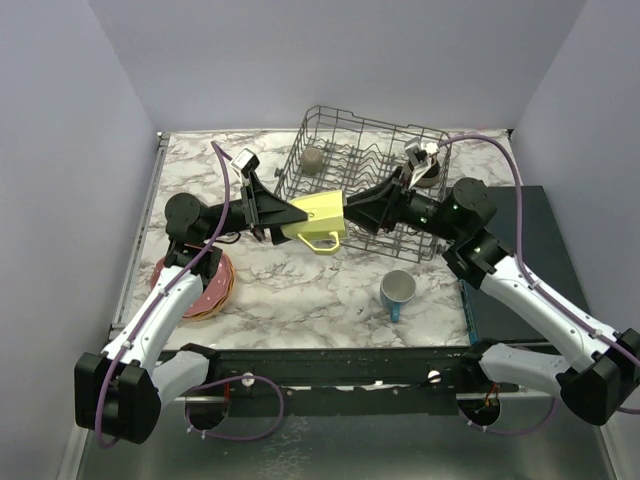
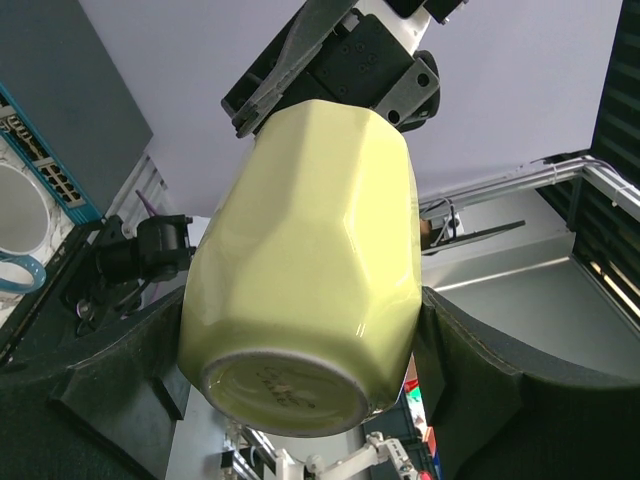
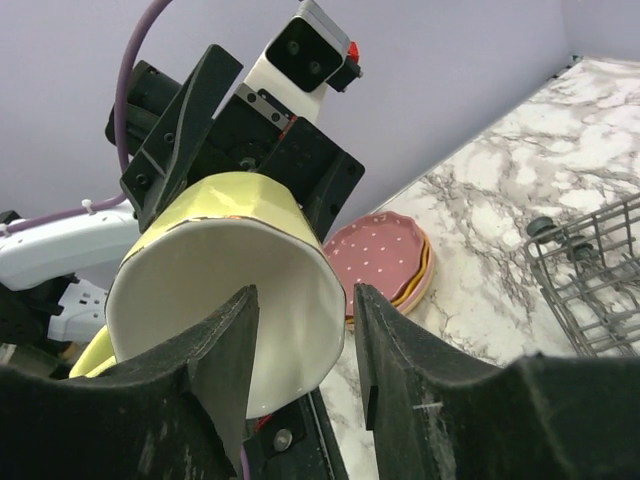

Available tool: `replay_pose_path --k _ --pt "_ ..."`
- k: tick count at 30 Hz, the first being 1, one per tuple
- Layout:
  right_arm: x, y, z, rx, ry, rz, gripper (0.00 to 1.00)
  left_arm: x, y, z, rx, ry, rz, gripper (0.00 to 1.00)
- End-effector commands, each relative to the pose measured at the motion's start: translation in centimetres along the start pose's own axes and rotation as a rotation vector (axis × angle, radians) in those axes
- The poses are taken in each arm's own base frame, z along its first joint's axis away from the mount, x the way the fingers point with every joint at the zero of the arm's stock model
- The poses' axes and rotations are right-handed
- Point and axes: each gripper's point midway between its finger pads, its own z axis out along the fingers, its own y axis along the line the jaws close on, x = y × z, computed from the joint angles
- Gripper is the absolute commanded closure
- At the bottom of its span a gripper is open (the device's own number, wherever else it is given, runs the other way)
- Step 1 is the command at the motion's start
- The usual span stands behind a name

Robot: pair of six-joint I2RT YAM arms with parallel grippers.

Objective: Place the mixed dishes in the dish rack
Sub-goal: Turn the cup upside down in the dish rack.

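A pale yellow mug (image 1: pixel 318 215) (image 2: pixel 310 260) hangs on its side in the air in front of the dish rack (image 1: pixel 330 112). My left gripper (image 1: pixel 288 216) (image 2: pixel 300 385) is shut on its base end, with a pad against each side. My right gripper (image 1: pixel 352 210) (image 3: pixel 305 350) meets the mug (image 3: pixel 230 290) at its mouth. Its jaws are open astride the rim, one finger inside and one outside, with a gap on the inner side. A blue mug (image 1: pixel 397 292) stands on the table. A grey-beige mug (image 1: pixel 313 160) sits in the rack. Stacked plates (image 1: pixel 215 285) (image 3: pixel 385 260), pink on top, lie at the left.
A dark flat box (image 1: pixel 540 230) lies right of the rack. The rack's corner (image 3: pixel 590 270) shows in the right wrist view. Purple walls close in the marble table (image 1: pixel 300 290) on three sides. Both arms cross the middle of the table.
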Motion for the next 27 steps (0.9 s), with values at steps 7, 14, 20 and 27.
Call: replay_pose_path --k 7,14,20,27 --pt "-0.9 0.0 -2.6 0.117 -0.017 -0.088 0.48 -1.3 -0.8 0.5 0.035 -0.045 0.073 0.71" --pt "-1.7 0.0 -4.2 0.19 -0.023 -0.137 0.48 -1.9 0.3 0.8 0.018 -0.042 0.068 0.79" --pt "-1.5 -0.6 -5.8 0.267 -0.017 -0.155 0.47 -2.8 1.9 1.2 -0.016 -0.044 0.062 0.9" --pt "-1.2 -1.5 -7.3 0.349 -0.005 -0.166 0.47 -4.1 3.5 1.7 -0.076 -0.051 0.063 0.99"
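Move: The left hand holds the yellow cup on its side, mouth to the right. The dish rack's middle lies about 14 cm ahead of this hand, 13 cm to its right and 18 cm below; the grey cup in the rack sits some 16 cm straight ahead. From the empty right hand, the yellow cup is about 8 cm to the left, level in height; the blue cup is roughly 12 cm back, 11 cm right and 16 cm below. Forward and down in equal measure, about 4 cm each, the left hand starts gently and gathers speed, carrying the yellow cup towards the rack in an unchanged grip with hardly any turn of the wrist. The right hand, already free of the rim, draws some 6 cm to the right away from the cup's mouth, swinging about 15 degrees clockwise, its fingers staying half open. ##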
